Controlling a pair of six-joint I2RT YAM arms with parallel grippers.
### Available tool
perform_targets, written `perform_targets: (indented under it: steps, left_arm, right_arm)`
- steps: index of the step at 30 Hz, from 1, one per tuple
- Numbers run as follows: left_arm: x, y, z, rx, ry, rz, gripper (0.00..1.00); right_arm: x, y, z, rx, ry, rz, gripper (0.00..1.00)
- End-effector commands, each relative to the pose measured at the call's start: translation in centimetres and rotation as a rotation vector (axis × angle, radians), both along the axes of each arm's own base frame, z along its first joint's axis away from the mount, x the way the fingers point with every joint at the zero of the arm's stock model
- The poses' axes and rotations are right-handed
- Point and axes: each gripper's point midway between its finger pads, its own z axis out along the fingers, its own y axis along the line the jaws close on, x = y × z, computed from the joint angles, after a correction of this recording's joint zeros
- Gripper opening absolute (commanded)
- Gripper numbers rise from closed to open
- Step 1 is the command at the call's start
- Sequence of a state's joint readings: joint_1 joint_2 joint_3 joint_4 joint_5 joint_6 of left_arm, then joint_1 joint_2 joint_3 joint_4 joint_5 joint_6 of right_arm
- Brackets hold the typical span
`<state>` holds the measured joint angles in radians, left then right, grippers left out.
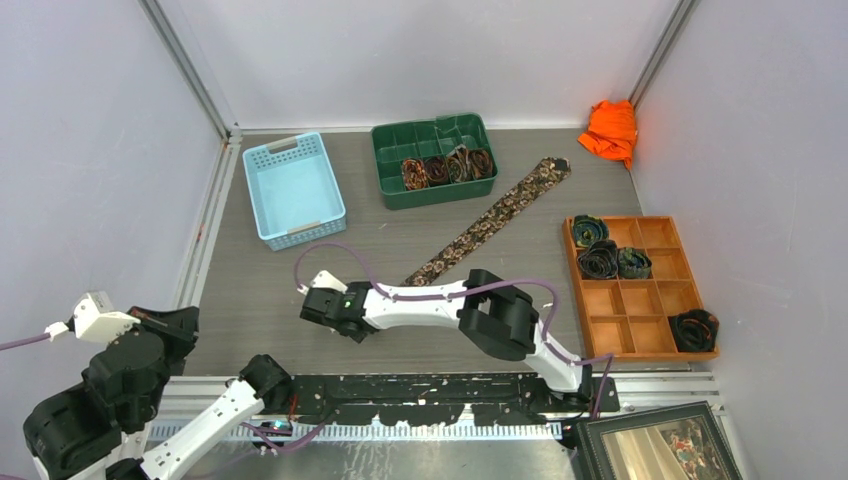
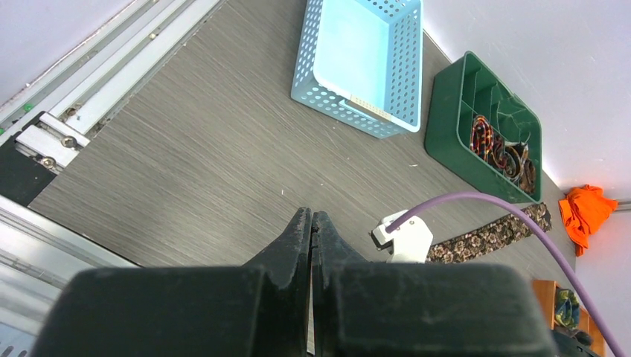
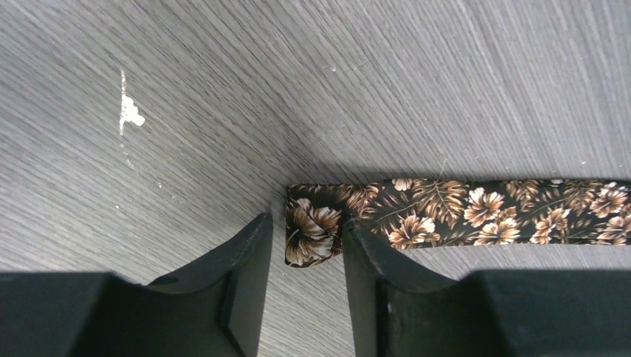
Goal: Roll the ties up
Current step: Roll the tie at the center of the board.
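Note:
A long tie (image 1: 490, 222) with brown leaves on black lies flat and diagonal across the table's middle. Its narrow end passes under my right arm. In the right wrist view that end (image 3: 312, 234) is folded back on itself and sits between the fingers of my right gripper (image 3: 305, 245). The right finger touches the fold, the left finger stands a little apart, so the jaws are open. My left gripper (image 2: 311, 219) hovers shut and empty over bare table at the near left (image 1: 185, 322). Rolled ties (image 1: 447, 167) sit in the green bin.
Green divided bin (image 1: 395, 195) and light blue basket (image 1: 292, 190) stand at the back. A wooden compartment tray (image 1: 620, 335) at the right holds dark coils (image 1: 600, 250). Orange cloth (image 1: 610, 130) lies in the far right corner. A picture frame (image 1: 660, 445) is at the near right.

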<state>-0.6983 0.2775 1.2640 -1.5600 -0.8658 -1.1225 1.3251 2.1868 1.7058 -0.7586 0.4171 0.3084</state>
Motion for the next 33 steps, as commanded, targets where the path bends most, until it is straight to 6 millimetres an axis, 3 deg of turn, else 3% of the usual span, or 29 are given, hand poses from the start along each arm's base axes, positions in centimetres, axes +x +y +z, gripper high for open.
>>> perform_targets:
  steps: [1, 3, 8, 14, 20, 26, 33]
  left_arm:
    - [-0.1, 0.9, 0.2, -0.001, -0.027, 0.043, 0.01]
    - [0.0, 0.8, 0.2, 0.001, -0.026, 0.043, 0.01]
    - [0.6, 0.4, 0.2, 0.023, -0.015, 0.039, 0.0]
    - [2.6, -1.7, 0.4, 0.046, -0.006, 0.001, 0.0]
    - [5.0, -4.3, 0.4, 0.068, 0.012, -0.047, 0.0]
    - [7.7, -7.2, 0.7, 0.101, 0.03, -0.102, 0.0]
    - [11.0, -11.5, -0.1, 0.115, 0.064, -0.194, 0.0]
  right_arm:
    - [0.4, 0.5, 0.3, -0.008, -0.013, -0.004, 0.41]
    - [0.7, 0.3, 0.5, -0.008, -0.015, -0.015, 0.32]
    - [2.0, 0.9, 1.8, 0.082, 0.009, -0.05, 0.22]
    - [3.0, 3.6, 6.8, 0.385, 0.15, -0.061, 0.19]
    - [3.3, 4.2, 10.5, 0.677, 0.42, -0.073, 0.18]
    - [4.1, 2.7, 10.2, 0.8, 0.609, -0.131, 0.18]
    - [7.0, -0.3, 8.6, 0.892, 0.671, -0.224, 0.18]
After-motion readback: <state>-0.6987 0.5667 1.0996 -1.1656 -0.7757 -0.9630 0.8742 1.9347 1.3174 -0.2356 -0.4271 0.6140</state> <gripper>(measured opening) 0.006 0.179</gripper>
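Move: The tie's near end lies right between the right hand's open fingertips, about 1 cm below the hand point; its far end lies some 34 cm ahead and 40 cm to the right. The blue basket stands about 30 cm ahead and 16 cm left, the green box about 36 cm ahead and 14 cm right. From the left hand, the near end is roughly 8 cm ahead, 29 cm right and 27 cm below. The right hand pinches the tie's near end, tilts, carries it 6 cm forward-up, dips; left hand nears forward-right. ##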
